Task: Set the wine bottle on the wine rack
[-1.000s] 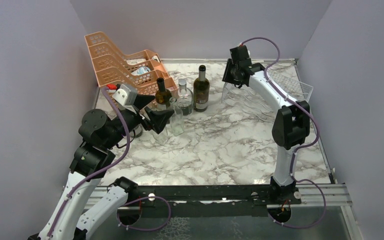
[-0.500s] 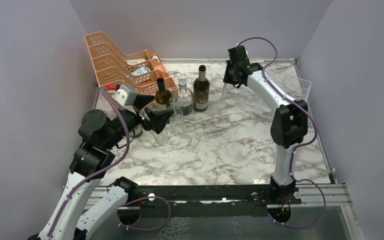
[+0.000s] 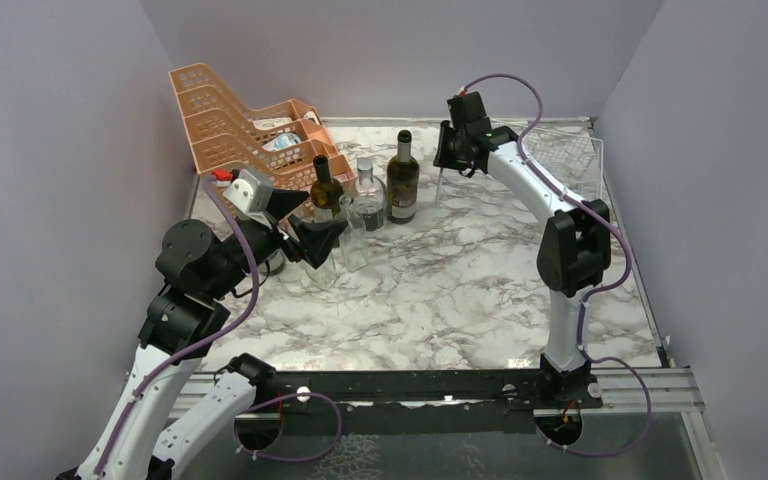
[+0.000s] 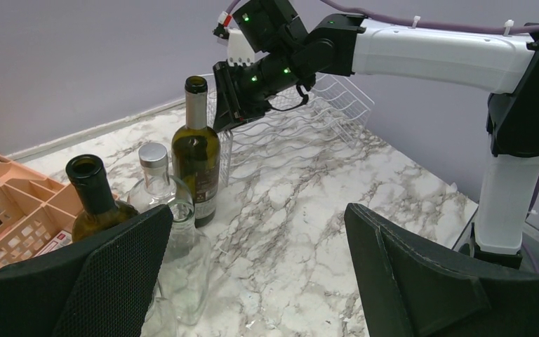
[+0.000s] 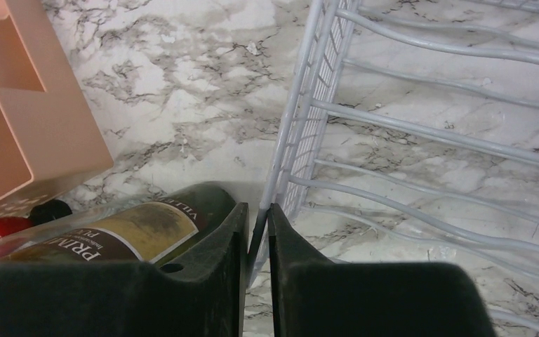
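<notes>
The wine rack point(image 3: 566, 150), silver-white thin wire with wavy cradles, stands at the back right, level on the table. My right gripper point(image 3: 445, 160) is shut on a wire at the rack's left edge point(image 5: 281, 168), the jaws pinching it point(image 5: 256, 235). A dark green wine bottle point(image 3: 402, 182) with a label stands upright just left of that gripper and shows in the right wrist view point(image 5: 147, 225). A second dark bottle point(image 3: 326, 188) stands further left. My left gripper point(image 3: 310, 224) is open near the bottles, nothing between its fingers point(image 4: 256, 232). The left wrist view shows the rack point(image 4: 302, 116) and the labelled bottle point(image 4: 196, 154).
Stacked orange perforated trays point(image 3: 240, 130) stand at the back left. A clear capped bottle point(image 3: 366, 192) and a clear glass bottle point(image 3: 352, 236) stand among the wine bottles, close to my left gripper. Purple walls enclose the marble table point(image 3: 460, 290).
My right gripper has shut on the rack's edge wire and moved left with it, drawing the rack toward the bottles and turning it. The left arm has not moved.
</notes>
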`<state>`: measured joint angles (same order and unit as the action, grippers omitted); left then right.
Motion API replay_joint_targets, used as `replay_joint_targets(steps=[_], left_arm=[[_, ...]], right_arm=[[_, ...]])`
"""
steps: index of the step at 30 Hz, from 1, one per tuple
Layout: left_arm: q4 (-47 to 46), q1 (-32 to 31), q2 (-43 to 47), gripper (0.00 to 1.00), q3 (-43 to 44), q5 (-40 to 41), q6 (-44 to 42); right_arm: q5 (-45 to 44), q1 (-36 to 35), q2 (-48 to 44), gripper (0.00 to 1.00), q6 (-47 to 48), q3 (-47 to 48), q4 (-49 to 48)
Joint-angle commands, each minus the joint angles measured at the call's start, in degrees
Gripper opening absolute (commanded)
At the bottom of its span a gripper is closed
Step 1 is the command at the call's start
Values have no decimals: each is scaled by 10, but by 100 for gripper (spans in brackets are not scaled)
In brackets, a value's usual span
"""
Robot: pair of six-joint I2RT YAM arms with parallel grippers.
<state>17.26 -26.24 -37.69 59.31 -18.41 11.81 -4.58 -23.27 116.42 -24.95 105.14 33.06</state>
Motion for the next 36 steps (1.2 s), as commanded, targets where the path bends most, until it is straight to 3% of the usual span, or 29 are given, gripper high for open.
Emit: replay_joint_targets(steps=[1,7,13,22,36], left_arm=[[-2,3,10,99,-5,9,1],[6,3,13,99,1,14,1],[8,3,11,99,5,36,6],[16,3,6,99,9,80,12],[25,3,11,99,5,75,25]], right_arm=[[15,-10,18,37,-1,40,11],[-12,-10,-29,50,-12,42,33],[-12,-35,-120,63,47,0,12],[-21,-103,-243,70,100,-84,-38],[-67,-137,-134,73,136,4,-87]])
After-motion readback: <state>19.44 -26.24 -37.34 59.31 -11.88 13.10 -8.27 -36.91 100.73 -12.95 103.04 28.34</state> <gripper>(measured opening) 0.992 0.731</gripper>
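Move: My right hand's fingers are still shut on the upright at the near left corner of the wine rack. The rack's middle lies some 18 cm to its right, about 2 ahead and 5 below. The dark wine bottle stands about 8 cm left and 4 back, its middle level with that hand; the capped clear bottle is some 7 cm left of it and 2 back. From my left hand the wine bottle is roughly 26 cm ahead, 11 right, 23 below. I open my right fingers wide and let go of the rack's edge, then lift about 17 cm while drawing back some 10 cm, the fingers tipping up some 20 degrees and swinging counter-clockwise. Still sliding left, I turn forward and down a few centimetres towards the wine bottle's neck, open and not yet gripping. ##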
